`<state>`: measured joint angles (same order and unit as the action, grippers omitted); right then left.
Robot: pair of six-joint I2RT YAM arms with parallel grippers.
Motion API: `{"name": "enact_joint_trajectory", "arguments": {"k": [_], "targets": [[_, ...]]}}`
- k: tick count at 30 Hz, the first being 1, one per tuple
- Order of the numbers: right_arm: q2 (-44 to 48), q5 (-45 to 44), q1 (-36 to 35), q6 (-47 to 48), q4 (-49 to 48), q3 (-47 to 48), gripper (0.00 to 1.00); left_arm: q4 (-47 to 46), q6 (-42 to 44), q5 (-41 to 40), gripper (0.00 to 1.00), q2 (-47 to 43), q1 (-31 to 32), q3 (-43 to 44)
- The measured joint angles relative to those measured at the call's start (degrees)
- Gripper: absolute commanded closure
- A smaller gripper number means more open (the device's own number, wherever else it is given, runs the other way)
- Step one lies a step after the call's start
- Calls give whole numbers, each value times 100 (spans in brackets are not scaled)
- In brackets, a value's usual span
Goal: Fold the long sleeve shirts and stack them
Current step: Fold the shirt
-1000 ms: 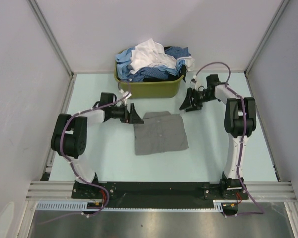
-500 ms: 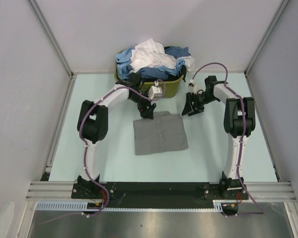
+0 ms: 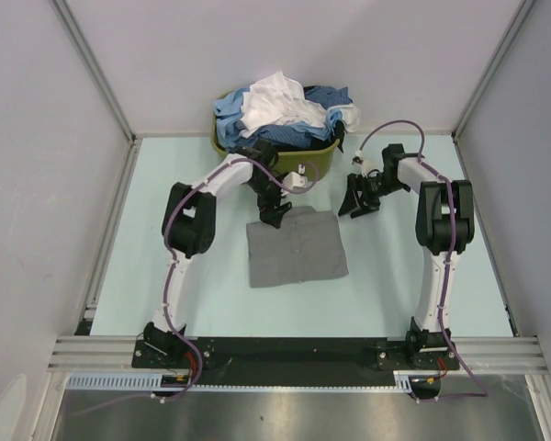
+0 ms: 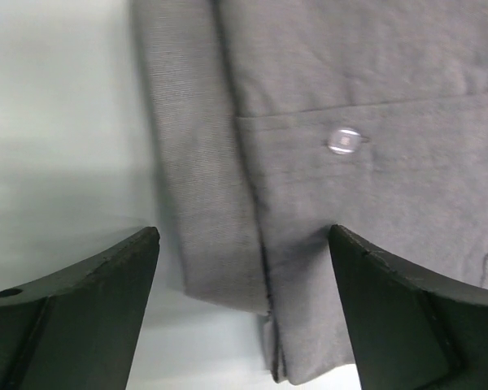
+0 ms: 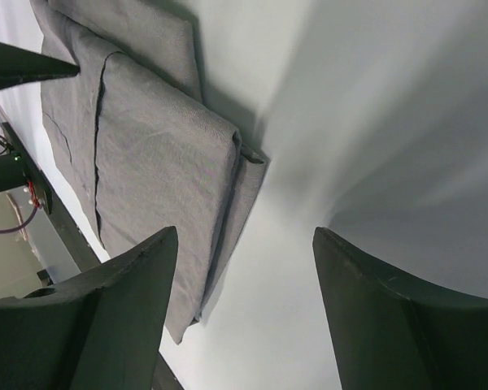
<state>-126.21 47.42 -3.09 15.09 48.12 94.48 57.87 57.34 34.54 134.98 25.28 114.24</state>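
Observation:
A plain grey long sleeve shirt (image 3: 297, 248) lies folded into a flat rectangle on the table. My left gripper (image 3: 275, 214) hovers open over its far left corner. In the left wrist view that corner of the grey shirt (image 4: 309, 187), with a button (image 4: 344, 140) on it, shows between the spread fingers of the left gripper (image 4: 242, 237). My right gripper (image 3: 356, 204) stands open just off the far right corner. In the right wrist view the folded grey shirt (image 5: 146, 154) lies beside the right gripper (image 5: 244, 237), with bare table between its fingers. Neither holds anything. More shirts (image 3: 285, 108), white and blue, are heaped behind.
An olive-green basket (image 3: 323, 158) at the back of the table holds the heaped shirts. My left arm reaches across in front of it. Pale walls with metal posts close in the left, right and back. A metal rail runs along the near edge.
My left arm has swung from the shirt's left side round to its far left corner, next to the basket. The right gripper has shifted only slightly. The grey shirt has not moved.

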Motion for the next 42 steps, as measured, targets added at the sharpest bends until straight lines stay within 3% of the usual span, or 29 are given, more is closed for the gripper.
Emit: {"name": "enact_joint_trajectory", "arguments": {"k": [4,5,10,11,13,14,15,25,37,42], "targets": [[0,20,46,2,-2,0,27,332,291,-63,26,11,120,0],[0,35,63,4,-2,0,27,374,334,-101,36,20,153,0],[0,76,131,9,0,0,27,564,398,-184,56,164,219,199],[0,94,136,11,0,0,27,588,389,-179,67,166,223,205],[0,105,146,20,2,0,27,621,343,-164,79,166,223,208],[0,107,149,24,0,0,27,623,308,-151,93,166,223,212],[0,109,153,26,2,0,27,621,273,-129,100,166,223,216],[79,214,201,96,-4,-319,27,420,-382,-120,100,-175,216,26],[557,221,468,170,55,-516,26,72,-822,-1012,100,-1939,227,-59],[894,302,984,262,264,-699,26,-728,-730,-1714,100,-3626,811,-1633]]}}
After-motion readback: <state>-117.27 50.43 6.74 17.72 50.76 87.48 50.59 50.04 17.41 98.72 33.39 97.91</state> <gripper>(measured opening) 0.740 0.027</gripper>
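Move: The left hand, wide open and slanting down to the right, is over the folded grey shirt's far edge; the stretch it will grip is about 2 cm back and 1 cm below, the shirt's middle some 9 cm back and 4 cm right. The laundry basket's middle is roughly 18 cm ahead, 2 cm left and 5 cm higher. From the right hand, the shirt's middle lies about 13 cm left, 10 cm back and 4 cm below. The left hand eases about 2 cm back and slightly down with its fingers around the shirt's far edge, closes from wide open to shut, pinching the cloth, and then hauls it up nearly 20 cm in front of the laundry basket, first drifting a little forward and at the end back some 5 cm, while the fingers swing forward by about 25 degrees. Late on, the right hand, empty and still open, draws off about 6 cm to the right and a few centimetres up, leaving the lifting to the left. ##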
